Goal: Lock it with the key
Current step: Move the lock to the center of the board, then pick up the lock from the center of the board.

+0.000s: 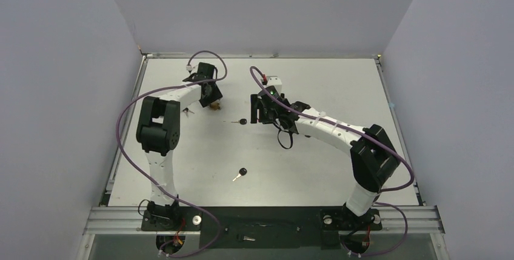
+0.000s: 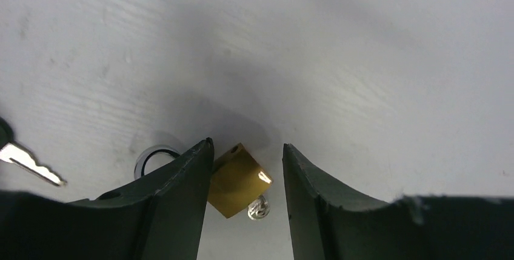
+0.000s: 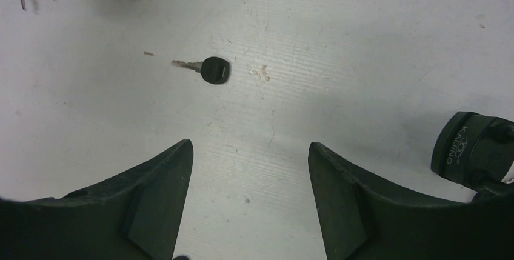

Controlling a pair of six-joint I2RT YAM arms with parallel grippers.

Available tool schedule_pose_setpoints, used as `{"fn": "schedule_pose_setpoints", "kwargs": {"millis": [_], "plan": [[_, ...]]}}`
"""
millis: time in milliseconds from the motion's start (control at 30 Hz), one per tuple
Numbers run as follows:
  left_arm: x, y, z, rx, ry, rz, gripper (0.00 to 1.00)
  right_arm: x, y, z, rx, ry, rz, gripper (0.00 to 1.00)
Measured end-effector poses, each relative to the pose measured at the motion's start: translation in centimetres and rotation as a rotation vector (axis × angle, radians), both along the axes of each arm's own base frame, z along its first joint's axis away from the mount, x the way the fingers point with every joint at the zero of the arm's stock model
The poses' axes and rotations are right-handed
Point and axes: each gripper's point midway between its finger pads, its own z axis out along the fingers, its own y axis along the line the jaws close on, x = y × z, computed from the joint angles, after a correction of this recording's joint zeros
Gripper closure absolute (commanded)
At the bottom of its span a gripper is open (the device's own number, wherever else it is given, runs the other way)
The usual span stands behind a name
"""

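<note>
A small brass padlock (image 2: 239, 180) lies tilted on the white table between the fingers of my left gripper (image 2: 247, 145), with its silver shackle (image 2: 257, 208) pointing toward the wrist. The left finger touches the padlock and the right finger stands apart, so the jaws are open around it. From above, the padlock (image 1: 214, 106) sits just under my left gripper (image 1: 212, 98). A black-headed key (image 3: 209, 69) lies flat ahead of my open, empty right gripper (image 3: 250, 151). From above, that key (image 1: 242, 121) is just left of my right gripper (image 1: 257, 114).
A second black-headed key (image 1: 240, 174) lies nearer the arm bases. A key ring (image 2: 151, 154) and another key (image 2: 27, 162) lie left of the padlock. A black cylindrical fitting (image 3: 470, 148) shows at the right of the right wrist view. Grey walls enclose the table (image 1: 339, 90).
</note>
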Motion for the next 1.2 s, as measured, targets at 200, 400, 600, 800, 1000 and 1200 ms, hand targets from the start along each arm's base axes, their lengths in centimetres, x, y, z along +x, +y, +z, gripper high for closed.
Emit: {"fn": "schedule_pose_setpoints", "kwargs": {"millis": [200,400,600,800,1000,1200], "plan": [[-5.0,-4.0,-0.1,-0.056,-0.016,-0.040,0.58,-1.3,-0.9,-1.5,-0.010,0.026,0.009,0.35],[-11.1,-8.3,0.2,-0.161,-0.002,-0.105,0.57,-2.7,-1.9,-2.0,0.001,0.032,0.018,0.35],[-13.9,-6.7,1.8,-0.153,0.031,-0.105,0.57,-2.6,-1.2,-1.8,-0.001,0.019,0.044,0.36],[-12.4,-2.8,6.5,-0.171,-0.080,-0.044,0.57,0.5,2.8,-1.3,0.016,0.000,0.083,0.44],[-12.2,1.7,8.2,-0.191,-0.116,0.046,0.57,2.3,7.5,-3.0,0.051,0.035,0.088,0.55],[-12.6,2.0,10.5,-0.227,-0.160,0.024,0.57,1.9,9.4,-6.2,0.058,0.113,0.029,0.63]]}}
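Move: The padlock sits right at the left fingertips, only a centimetre or so back and about 2 cm lower; the key bunch lies some 11 cm left of the padlock and 3 cm nearer the base. From the right hand the padlock is about 15 cm ahead, 19 cm left and 11 cm below. The loose key is about 8 cm ahead and 9 cm left of the right hand, 12 cm below it. The left fingers, part open at the padlock, drag it back and to the right towards the loose key, then leave it: the hand travels some 15 cm back-right low over the table, then lifts about 10 cm and swings left again. The right hand dips and eases back, then sweeps about 10 cm left and sinks towards the padlock, its fingers narrowing. ##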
